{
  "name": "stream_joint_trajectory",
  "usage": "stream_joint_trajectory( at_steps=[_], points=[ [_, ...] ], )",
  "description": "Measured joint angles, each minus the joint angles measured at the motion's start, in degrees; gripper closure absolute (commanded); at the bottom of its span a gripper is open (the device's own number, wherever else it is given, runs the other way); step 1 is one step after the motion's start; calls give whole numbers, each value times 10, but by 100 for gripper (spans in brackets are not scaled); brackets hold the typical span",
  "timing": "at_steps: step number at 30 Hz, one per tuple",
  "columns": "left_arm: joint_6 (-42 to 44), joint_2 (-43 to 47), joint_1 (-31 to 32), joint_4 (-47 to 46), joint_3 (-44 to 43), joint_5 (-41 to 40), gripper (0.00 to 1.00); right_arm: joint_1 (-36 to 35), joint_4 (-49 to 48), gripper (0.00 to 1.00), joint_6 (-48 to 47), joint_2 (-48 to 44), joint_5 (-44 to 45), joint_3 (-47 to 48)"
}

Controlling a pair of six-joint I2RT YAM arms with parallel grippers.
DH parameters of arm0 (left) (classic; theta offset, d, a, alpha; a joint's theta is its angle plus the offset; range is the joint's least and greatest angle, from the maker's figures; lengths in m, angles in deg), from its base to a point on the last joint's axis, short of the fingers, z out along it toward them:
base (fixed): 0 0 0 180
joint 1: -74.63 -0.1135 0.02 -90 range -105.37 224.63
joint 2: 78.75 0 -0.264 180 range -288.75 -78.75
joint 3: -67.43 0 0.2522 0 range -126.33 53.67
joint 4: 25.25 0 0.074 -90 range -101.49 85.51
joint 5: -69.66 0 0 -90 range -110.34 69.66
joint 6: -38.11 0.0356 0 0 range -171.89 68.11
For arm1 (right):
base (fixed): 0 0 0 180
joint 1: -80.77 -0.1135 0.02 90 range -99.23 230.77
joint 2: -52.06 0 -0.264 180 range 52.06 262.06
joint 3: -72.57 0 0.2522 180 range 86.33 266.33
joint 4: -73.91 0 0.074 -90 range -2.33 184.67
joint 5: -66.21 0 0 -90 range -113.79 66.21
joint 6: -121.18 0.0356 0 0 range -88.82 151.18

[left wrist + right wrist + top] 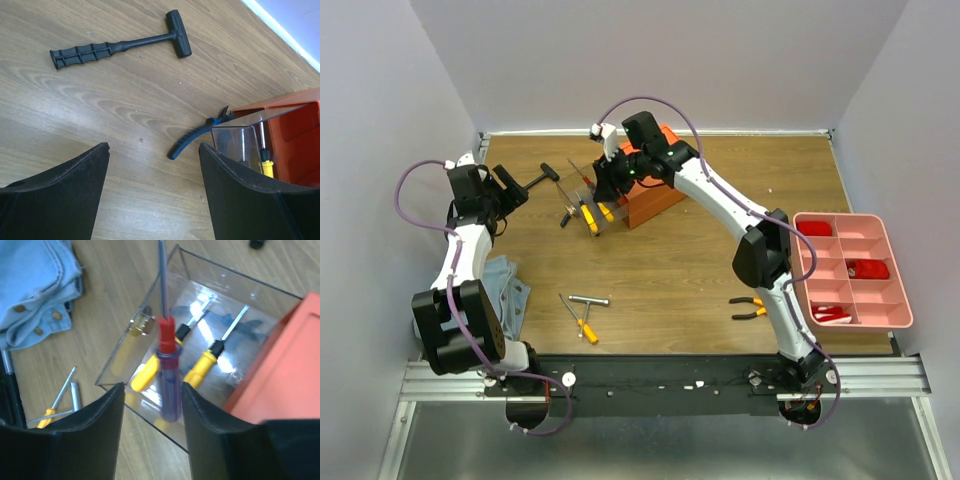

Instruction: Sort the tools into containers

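My right gripper is open above the clear drawer pulled out of the orange box. A purple-handled screwdriver with a red collar stands between the fingers, touching neither, its handle down in the drawer. Two yellow-handled screwdrivers lie in the drawer. My left gripper is open over bare wood, with a black T-handle tool beyond it and blue-handled pliers beside the drawer. The pink tray sits at the right edge, with red items in it.
A grey-blue cloth lies by the left arm's base. A silver T-wrench and a yellow-handled screwdriver lie at front centre. Orange-handled pliers lie near the right arm's base. White walls close the table's back and sides.
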Motion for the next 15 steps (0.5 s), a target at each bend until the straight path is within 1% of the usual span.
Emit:
stream_joint_trajectory(
  at_steps=[3,7,10,11,14,15],
  points=[
    [-11,13,1,-4,13,0,18,1,11,32,-15,-8,23,-7],
    [-28,27,3,-28,19,2,18,10,18,30,-25,-64,56,-69],
    [-46,38,3,-58,29,5,18,22,22,30,-31,-156,113,-151],
    [-51,40,3,-64,31,5,18,34,8,30,-32,-199,137,-192],
    [-66,47,3,-80,35,13,18,84,3,29,-32,-294,190,-286],
    [-70,50,3,-82,36,14,18,116,1,29,-32,-323,208,-322]
  ],
)
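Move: The right hand's fingers are already half open above the clear drawer, whose middle is about 4 cm to its left, 1 cm ahead and 13 cm below, with the purple-handled screwdriver just beneath the fingertips. The orange cabinet stands about 10 cm right and 4 cm ahead. The last loose screwdriver lies some 40 cm right and 10 cm back; the yellow pliers, 38 cm right and 24 cm back. From the left hand, that loose screwdriver is about 65 cm right and 10 cm back. Already loosened from the purple-handled screwdriver, the right fingers spread wider and leave it to the drawer. After barely moving at first, the hand sweeps about 20 cm right at growing speed, across the orange cabinet towards the last loose screwdriver, rising 5 cm and swinging some 25 degrees clockwise. The empty left hand rises about 4 cm, its fingers tipping up slightly. ##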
